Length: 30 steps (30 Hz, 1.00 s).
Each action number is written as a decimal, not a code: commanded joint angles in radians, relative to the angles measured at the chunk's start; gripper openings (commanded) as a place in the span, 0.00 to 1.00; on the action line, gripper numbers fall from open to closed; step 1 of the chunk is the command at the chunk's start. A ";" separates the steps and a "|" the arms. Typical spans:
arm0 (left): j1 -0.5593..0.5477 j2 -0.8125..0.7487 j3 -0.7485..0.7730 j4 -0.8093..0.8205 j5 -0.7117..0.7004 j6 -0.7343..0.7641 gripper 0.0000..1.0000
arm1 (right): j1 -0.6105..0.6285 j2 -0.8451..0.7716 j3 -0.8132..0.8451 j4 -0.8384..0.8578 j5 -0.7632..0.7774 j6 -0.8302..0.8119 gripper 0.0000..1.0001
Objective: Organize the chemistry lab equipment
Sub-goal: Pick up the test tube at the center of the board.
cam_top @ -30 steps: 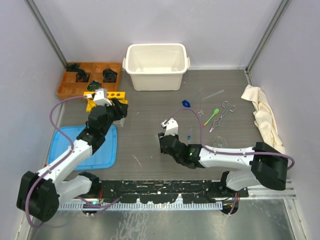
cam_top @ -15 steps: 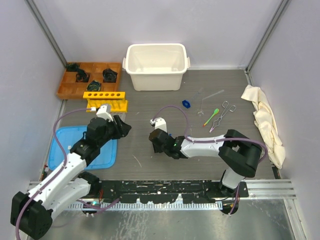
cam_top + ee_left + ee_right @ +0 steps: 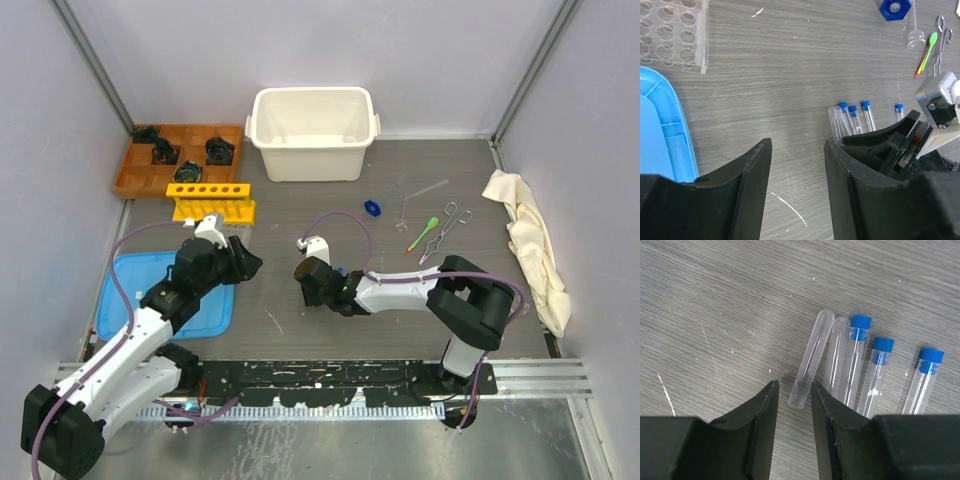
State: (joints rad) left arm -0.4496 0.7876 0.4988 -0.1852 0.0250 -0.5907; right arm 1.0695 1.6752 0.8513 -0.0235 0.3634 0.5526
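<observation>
Several small clear glass tubes lie side by side on the grey table. Two are uncapped (image 3: 810, 357) and four carry blue caps (image 3: 860, 321); they also show from the left wrist (image 3: 852, 117). My right gripper (image 3: 792, 387) (image 3: 312, 283) is open, its fingertips flanking the open end of the leftmost uncapped tube with a gap on the left side. My left gripper (image 3: 797, 145) (image 3: 245, 262) hovers open and empty just left of the right one. The yellow holed rack (image 3: 212, 200), forceps (image 3: 447, 225) and green spoon (image 3: 425, 230) lie farther back.
A clear plastic rack (image 3: 670, 30) sits beside a blue tray (image 3: 165, 300) at the left. A white bin (image 3: 315, 130) and an orange tray (image 3: 175, 155) stand at the back. A blue hexagonal piece (image 3: 373, 208) lies mid-table, and a cream cloth (image 3: 525, 240) at the right.
My left gripper has drawn back from the yellow rack toward the middle of the table. My right gripper has slid left onto the row of tubes, its jaws a little narrower.
</observation>
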 commanded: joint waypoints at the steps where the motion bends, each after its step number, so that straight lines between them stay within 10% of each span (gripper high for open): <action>1: -0.002 0.026 0.013 0.015 0.040 0.006 0.48 | 0.003 0.026 0.043 0.025 -0.013 0.015 0.38; 15: -0.002 0.058 0.011 0.034 0.041 -0.007 0.48 | 0.014 0.043 0.048 0.037 -0.039 0.000 0.10; 30: -0.001 0.097 0.014 0.077 0.094 -0.036 0.48 | 0.109 -0.063 0.034 0.056 0.092 -0.053 0.12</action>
State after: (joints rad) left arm -0.4496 0.8799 0.4988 -0.1677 0.0845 -0.6178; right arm 1.1740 1.6978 0.8719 -0.0097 0.3893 0.5106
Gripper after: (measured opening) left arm 0.479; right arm 0.177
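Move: The bare test tube at the left end of the row lies just ahead of the right hand, its middle about 3 cm forward, 1 cm left and roughly 2 cm below, its near end between the open fingers. Close on its right, the second bare tube is about 4 cm ahead and 1 cm right of the hand; two blue-capped tubes lie 4 cm ahead, 2 and 4 cm right. From the left hand the tube is about 10 cm right, level, some 13 cm lower. The bare test tube is pinched near its near end: the right hand sinks barely 1 cm around it, shuts its fingers, then draws it back and left some 4 cm, away from the row, turning slightly counter-clockwise and rising about 1 cm towards the end. The empty left hand sinks about 2 cm, fingers still apart. ##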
